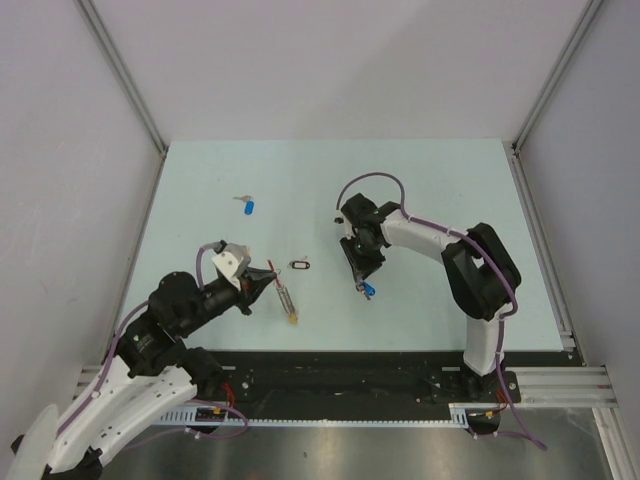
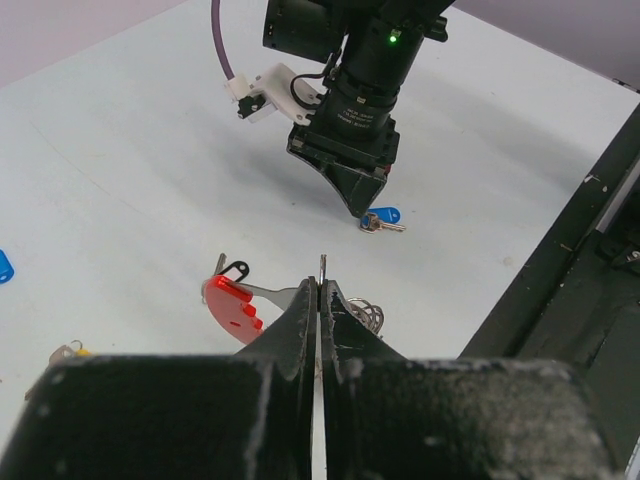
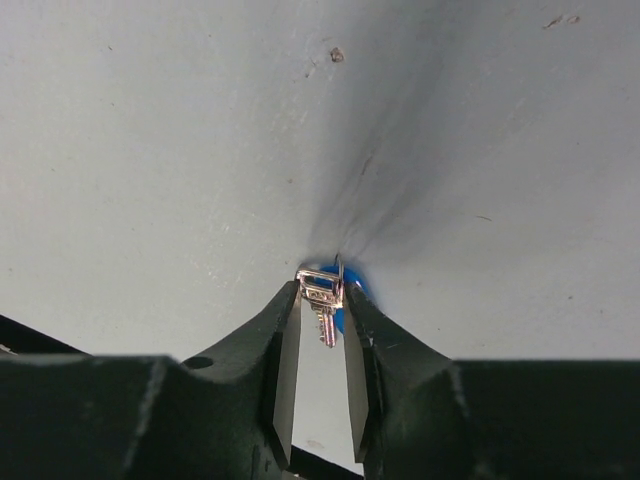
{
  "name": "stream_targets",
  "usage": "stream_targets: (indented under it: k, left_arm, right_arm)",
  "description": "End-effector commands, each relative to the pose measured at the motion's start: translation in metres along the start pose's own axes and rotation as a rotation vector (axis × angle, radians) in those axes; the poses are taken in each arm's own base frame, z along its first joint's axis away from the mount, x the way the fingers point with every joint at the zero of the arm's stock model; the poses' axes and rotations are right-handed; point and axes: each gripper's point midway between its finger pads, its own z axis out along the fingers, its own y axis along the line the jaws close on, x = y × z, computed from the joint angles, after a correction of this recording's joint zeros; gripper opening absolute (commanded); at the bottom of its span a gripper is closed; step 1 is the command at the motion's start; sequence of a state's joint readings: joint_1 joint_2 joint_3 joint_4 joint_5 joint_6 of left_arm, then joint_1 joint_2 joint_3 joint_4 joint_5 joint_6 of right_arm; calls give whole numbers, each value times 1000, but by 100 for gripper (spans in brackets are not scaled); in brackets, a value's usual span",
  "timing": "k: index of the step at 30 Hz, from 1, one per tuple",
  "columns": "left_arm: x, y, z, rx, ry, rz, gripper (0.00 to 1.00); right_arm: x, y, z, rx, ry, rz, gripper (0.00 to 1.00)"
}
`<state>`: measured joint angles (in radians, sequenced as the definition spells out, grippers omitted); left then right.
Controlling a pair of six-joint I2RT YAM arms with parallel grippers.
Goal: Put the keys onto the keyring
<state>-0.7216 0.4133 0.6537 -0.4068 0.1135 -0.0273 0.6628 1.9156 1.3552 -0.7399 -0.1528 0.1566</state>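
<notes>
My left gripper (image 2: 322,285) is shut on the thin silver metal of the keyring (image 2: 270,293); its red plastic arc (image 2: 232,303) sticks out to the left of the fingertips, high over the table. In the top view this gripper (image 1: 267,277) is at the front left. My right gripper (image 3: 322,292) points down at the table, closing on the silver head of a blue-tagged key (image 3: 322,300), which also shows in the top view (image 1: 369,291). A second blue key (image 1: 248,205) lies far left. A yellow-tagged key (image 1: 289,305) lies by my left gripper.
A small black-rimmed oval tag (image 1: 300,265) lies between the two grippers and shows behind the red arc (image 2: 235,268). A coiled wire ring (image 2: 368,312) lies right of my left fingers. The black rail (image 1: 350,375) runs along the table's near edge.
</notes>
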Motion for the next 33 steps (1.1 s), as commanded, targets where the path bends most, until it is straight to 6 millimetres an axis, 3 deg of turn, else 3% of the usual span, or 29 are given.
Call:
stream_targets:
  k: [1, 22, 26, 33]
  left_arm:
    - [-15, -4, -1, 28, -60, -5, 0]
    - [-15, -5, -1, 37, -64, -9, 0]
    - [-13, -5, 0, 39, -59, -11, 0]
    - [-14, -8, 0, 54, -62, -15, 0]
  right_arm:
    - [-2, 0, -1, -4, 25, 2, 27]
    - [-1, -4, 6, 21, 49, -15, 15]
    - [-2, -4, 8, 27, 51, -26, 3]
    - [-15, -3, -13, 102, -36, -112, 0]
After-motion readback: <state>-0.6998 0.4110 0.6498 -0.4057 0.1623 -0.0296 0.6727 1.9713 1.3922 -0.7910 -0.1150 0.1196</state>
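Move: The blue-tagged key lies flat about 1 cm below the right fingertips and 1 cm back, with its small wire ring standing up between them. Its blue tag is about 1 cm back and 2 cm to the hand's right. The black-tagged key lies about 12 cm to the left and 6 cm farther out; the keyring bundle hangs some 14 cm left, 10 cm back and 15 cm higher. From the left hand the blue-tagged key is about 11 cm ahead, 15 cm right and 24 cm down. The small ring of the blue-tagged key is what the right fingers go for: the right hand sinks a little over 1 cm onto it, easing slightly back and to its right, while the part-open fingers close slowly. Once low, they shut fully and pinch the wire edge-on, the hand edging barely forward. The left hand keeps its grip on the keyring, practically still. ##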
